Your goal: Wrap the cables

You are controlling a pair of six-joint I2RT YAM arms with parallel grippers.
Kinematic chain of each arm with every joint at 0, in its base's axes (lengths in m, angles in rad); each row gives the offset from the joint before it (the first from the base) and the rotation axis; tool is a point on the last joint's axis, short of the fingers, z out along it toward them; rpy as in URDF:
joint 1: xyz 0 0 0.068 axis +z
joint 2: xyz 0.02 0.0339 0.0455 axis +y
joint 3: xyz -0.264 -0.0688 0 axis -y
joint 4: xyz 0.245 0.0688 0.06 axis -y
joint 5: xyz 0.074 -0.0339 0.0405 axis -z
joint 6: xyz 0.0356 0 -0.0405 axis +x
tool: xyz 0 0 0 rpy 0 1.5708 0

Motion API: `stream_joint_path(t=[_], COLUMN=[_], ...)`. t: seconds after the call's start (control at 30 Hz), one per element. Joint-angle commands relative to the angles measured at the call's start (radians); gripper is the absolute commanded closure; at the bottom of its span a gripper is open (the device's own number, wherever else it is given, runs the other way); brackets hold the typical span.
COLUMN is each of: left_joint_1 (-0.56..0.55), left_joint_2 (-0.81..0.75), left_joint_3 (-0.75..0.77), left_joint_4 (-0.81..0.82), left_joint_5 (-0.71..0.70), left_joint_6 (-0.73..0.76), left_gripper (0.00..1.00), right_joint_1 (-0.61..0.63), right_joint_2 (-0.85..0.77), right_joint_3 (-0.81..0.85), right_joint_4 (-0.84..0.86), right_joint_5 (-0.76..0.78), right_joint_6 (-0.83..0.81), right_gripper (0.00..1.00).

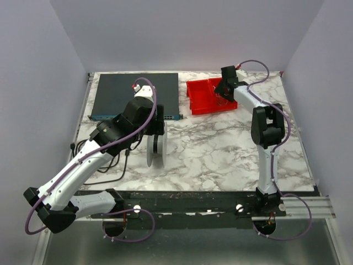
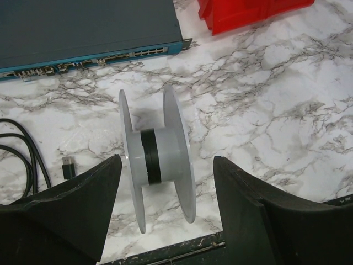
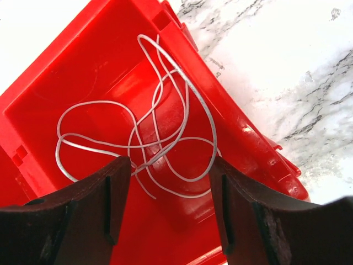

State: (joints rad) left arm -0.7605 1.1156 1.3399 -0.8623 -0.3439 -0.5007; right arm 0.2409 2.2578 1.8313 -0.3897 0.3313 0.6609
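Note:
The cables (image 3: 160, 130) are a loose tangle of thin white wire on the floor of a red bin (image 3: 60, 72). My right gripper (image 3: 170, 165) hangs open just over the tangle, and its lower loops lie between the two dark fingers (image 3: 99, 204). From above, the right gripper (image 1: 223, 88) reaches into the red bin (image 1: 201, 102) at the back. My left gripper (image 2: 166, 163) is open, with its fingers above and short of a white spool (image 2: 165, 146) that stands on its flange edges. From above, the left gripper (image 1: 156, 130) sits over the spool (image 1: 157, 149).
A flat dark network switch (image 1: 135, 94) lies at the back left, its port row (image 2: 110, 58) facing the spool. Black cords (image 1: 105, 165) and a small plug (image 2: 68, 165) lie on the marble left of the spool. The table's dark front rail (image 1: 193, 199) runs behind the arm bases.

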Motion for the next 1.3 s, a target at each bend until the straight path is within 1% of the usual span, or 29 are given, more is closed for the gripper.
stream_joint_path(t=[0.0,0.13,0.17,0.23,0.3,0.43,0.47,0.93,1.07,1.27], left_joint_1=[0.006,0.006,0.006,0.006,0.007,0.007,0.007,0.009,0.01,0.01], left_joint_2=[-0.01,-0.015,-0.017,-0.017,-0.02,-0.026,-0.028,-0.039,-0.043,-0.048], left_joint_3=[-0.007,-0.01,-0.01,-0.012,-0.014,-0.016,-0.017,-0.002,0.008,0.016], left_joint_4=[0.004,0.002,0.002,0.003,0.003,0.005,0.005,0.012,0.012,0.031], left_joint_5=[0.024,0.026,0.028,0.031,0.034,0.037,0.038,0.052,0.061,0.086], left_joint_6=[0.01,0.009,0.008,0.008,0.007,0.005,0.005,0.011,0.013,0.013], left_gripper=[0.3,0.3,0.3,0.3,0.3,0.3,0.3,0.3,0.3,0.3], right_joint_1=[0.002,0.004,0.006,0.012,0.016,0.015,0.016,0.02,0.028,0.053], right_joint_2=[0.024,-0.022,-0.032,-0.045,-0.058,-0.088,-0.097,-0.292,-0.373,-0.548], right_joint_3=[0.007,-0.085,-0.099,-0.119,-0.142,-0.158,-0.157,-0.101,-0.085,-0.094], right_joint_4=[0.004,0.084,0.1,0.118,0.139,0.149,0.149,0.122,0.092,0.066], right_joint_5=[0.027,0.04,0.044,0.069,0.082,0.104,0.105,0.084,0.081,0.076], right_joint_6=[0.112,0.181,0.19,0.198,0.199,0.199,0.193,0.102,0.068,0.007], right_gripper=[0.34,0.36,0.4,0.51,0.63,0.97,0.99,0.99,0.99,0.99])
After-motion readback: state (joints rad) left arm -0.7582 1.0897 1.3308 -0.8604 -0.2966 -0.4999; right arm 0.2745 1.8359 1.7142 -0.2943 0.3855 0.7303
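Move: The right hand hovers with open fingers right at the white cable in the red box: the coil's middle is about 1 cm ahead, level sideways and some 4 cm below. The box's middle lies about 5 cm to this hand's left, level fore and aft and 4 cm lower; the spool stands some 31 cm left and 27 cm back, roughly 4 cm higher. From the left hand the cable lies about 32 cm ahead, 30 cm right and 26 cm below. Down and slightly back the right hand first dips about 3 cm into the red box, turning slightly clockwise while its fingers close and pinch the white cable. Then it lifts quickly and nearly straight up, some 23 cm from the low point, drawing back a little late in the rise, fingertips tilting up about 20 degrees and keeping their pinch. ##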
